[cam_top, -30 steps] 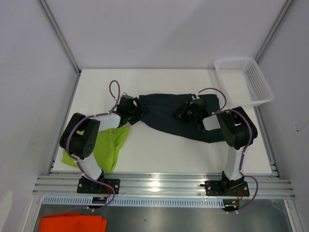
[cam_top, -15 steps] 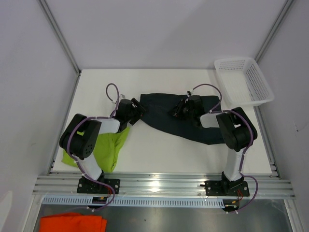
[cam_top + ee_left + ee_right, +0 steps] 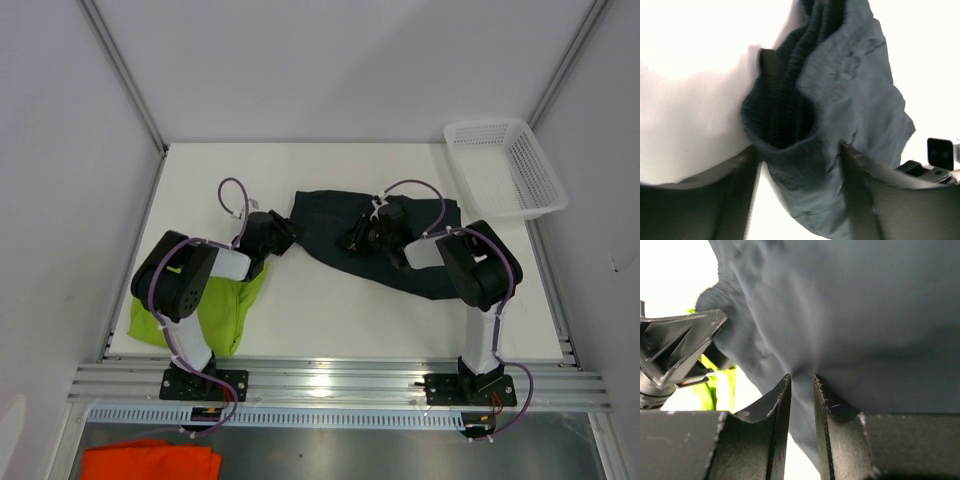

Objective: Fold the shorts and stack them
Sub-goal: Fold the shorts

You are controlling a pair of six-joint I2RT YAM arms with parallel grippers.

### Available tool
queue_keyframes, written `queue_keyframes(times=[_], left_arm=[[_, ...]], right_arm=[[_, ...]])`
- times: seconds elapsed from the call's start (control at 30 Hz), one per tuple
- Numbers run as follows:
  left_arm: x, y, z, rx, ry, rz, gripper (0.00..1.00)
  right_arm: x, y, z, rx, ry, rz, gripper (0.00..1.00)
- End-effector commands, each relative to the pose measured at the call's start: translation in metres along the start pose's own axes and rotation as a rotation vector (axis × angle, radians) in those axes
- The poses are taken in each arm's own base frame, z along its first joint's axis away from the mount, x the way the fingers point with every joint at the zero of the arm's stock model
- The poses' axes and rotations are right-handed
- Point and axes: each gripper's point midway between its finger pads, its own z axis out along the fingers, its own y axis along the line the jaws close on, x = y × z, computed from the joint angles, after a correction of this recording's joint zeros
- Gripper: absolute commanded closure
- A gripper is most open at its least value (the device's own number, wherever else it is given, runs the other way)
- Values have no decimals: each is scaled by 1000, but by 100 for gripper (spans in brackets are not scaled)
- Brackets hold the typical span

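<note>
The dark shorts [image 3: 415,255] lie crumpled across the middle of the table, and in the left wrist view their bunched waistband [image 3: 790,115] fills the picture. My left gripper [image 3: 285,237] is at their left end. Its jaws [image 3: 800,150] stand wide on either side of that bunched edge. My right gripper [image 3: 358,238] is over the middle of the dark shorts, with its jaws [image 3: 802,377] slightly open. The lime green shorts [image 3: 215,310] lie in a heap at the near left, partly under the left arm.
A white mesh basket [image 3: 505,170] stands at the far right corner. An orange cloth [image 3: 150,462] lies below the table's front rail. Grey walls close in both sides. The left gripper's body [image 3: 675,350] shows close by in the right wrist view.
My right gripper has slid left over the dark fabric. The left gripper's jaws have narrowed around the left end.
</note>
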Motion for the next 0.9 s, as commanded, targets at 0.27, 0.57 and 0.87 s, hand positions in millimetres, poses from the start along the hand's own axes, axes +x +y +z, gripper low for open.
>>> queue_keyframes(times=[0.27,0.57,0.87], left_arm=[[-19,-7,10,21,-108,16,63],[-33,-23,-2,68,-164,81,97],[-48,-24,-20,9,-205,170,100]], right_arm=[[26,-14,8,22,18,26,75],[35,-10,14,18,46,24,75],[-7,24,-3,-8,-28,-28,74]])
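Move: Between the left hand's open fingers lies the bunched left edge of the dark shorts, about 1 cm ahead and 1 cm below. The shorts' far-left corner is some 11 cm ahead and level sideways; the folded green shorts lie roughly 23 cm to the left and 19 cm back. For the right hand, down on the cloth, that left edge is about 13 cm to its left and 3 cm farther out. Sinking about 1 cm, the left hand closes its fingers and pinches the bunched edge, then lifts it about 3 cm off that low point, easing left and tipping its fingertips slightly up. Meanwhile the right hand, fingertips nearly shut, settles about 1 cm lower into the shorts and drags the cloth some 2 cm left and slightly back towards its own base. ##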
